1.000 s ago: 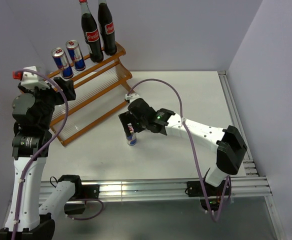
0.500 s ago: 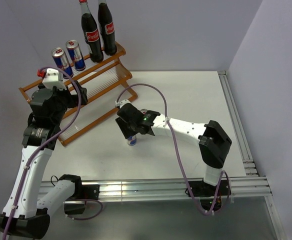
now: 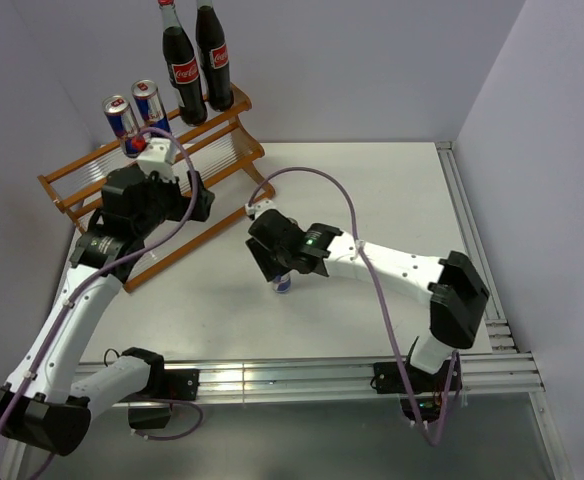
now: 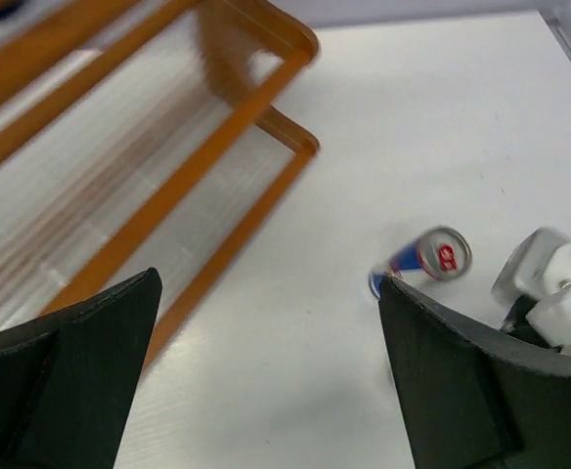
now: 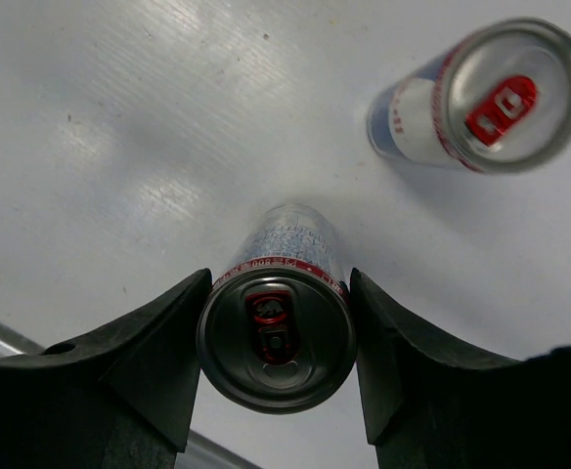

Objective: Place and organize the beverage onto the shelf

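Note:
Two cola bottles (image 3: 184, 60) and two energy-drink cans (image 3: 120, 120) stand on the top tier of the wooden shelf (image 3: 217, 160) at the back left. On the table, my right gripper (image 5: 278, 283) is shut on an upright can (image 5: 276, 342), its fingers pressed against both sides. In the top view that can (image 3: 283, 285) shows just below the right gripper (image 3: 280, 268). Another can (image 5: 481, 93) stands free nearby and also shows in the left wrist view as a can (image 4: 427, 259). My left gripper (image 4: 266, 293) hangs open with nothing in it above the shelf's right end (image 3: 197, 202).
The shelf's lower tiers (image 4: 119, 195) hold nothing in view. A metal rail (image 3: 472, 230) runs along the table's right edge, with walls close behind and to the right. My right arm's purple cable (image 3: 322, 175) loops over the table's middle.
My right gripper closed on the can and shifted a little to the right with it. My left arm swung right and forward, from beside the shelf to above its right end.

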Controlling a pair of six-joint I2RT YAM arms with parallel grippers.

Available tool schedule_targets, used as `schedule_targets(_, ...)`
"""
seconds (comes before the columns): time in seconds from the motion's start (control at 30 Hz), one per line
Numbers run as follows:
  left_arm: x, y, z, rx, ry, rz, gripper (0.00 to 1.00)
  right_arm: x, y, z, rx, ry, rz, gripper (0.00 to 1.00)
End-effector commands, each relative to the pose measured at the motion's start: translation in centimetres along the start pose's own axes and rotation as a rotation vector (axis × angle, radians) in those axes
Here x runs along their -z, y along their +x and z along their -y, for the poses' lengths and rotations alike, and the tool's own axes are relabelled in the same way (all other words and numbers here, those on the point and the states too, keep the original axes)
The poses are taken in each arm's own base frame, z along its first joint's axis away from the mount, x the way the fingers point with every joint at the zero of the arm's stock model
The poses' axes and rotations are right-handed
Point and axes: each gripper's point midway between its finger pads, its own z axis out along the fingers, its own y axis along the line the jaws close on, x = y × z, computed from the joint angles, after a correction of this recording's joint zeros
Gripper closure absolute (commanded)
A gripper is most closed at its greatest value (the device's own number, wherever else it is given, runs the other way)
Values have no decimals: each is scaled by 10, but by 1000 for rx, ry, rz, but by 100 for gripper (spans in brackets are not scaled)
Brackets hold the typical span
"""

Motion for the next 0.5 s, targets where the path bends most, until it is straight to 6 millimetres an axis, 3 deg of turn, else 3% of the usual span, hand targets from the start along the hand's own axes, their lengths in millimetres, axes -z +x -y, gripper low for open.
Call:
schedule_targets(0.0, -6, 15, 28, 4, 73, -62, 0, 42, -24, 15, -50, 21, 115, 65)
schedule_targets(0.27, -10, 67, 113, 40, 258, -143, 0, 80, -13, 68, -145, 130, 131, 67)
schedule_targets(0.43, -13, 83, 154, 26, 380, -102, 0, 110, -10, 89, -171, 135, 161, 67)
schedule_targets(0.47, -12, 96, 162, -1, 390, -100, 0, 114, -10, 90, -172, 123, 165, 67)
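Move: The can to be handed over is already pinched upright by the right fingers, its middle about 3 cm below that hand. From the empty left hand it lies roughly 15 cm to the right, 8 cm back and 20 cm lower. Another can stands about 9 cm ahead of the right hand, 3 cm to its right and 5 cm lower. From the left hand, the shelf's right foot is some 16 cm ahead, 12 cm right and 26 cm below. The pinched can is carried about 10 cm right and 7 cm up past the near side of the standing can, the right hand keeping its grip and turning slightly clockwise. Meanwhile the left hand, fingers wide open, swings some 14 cm right, also down and back, away from the shelf towards the held can, turning about 20 degrees clockwise and tipping downward. ##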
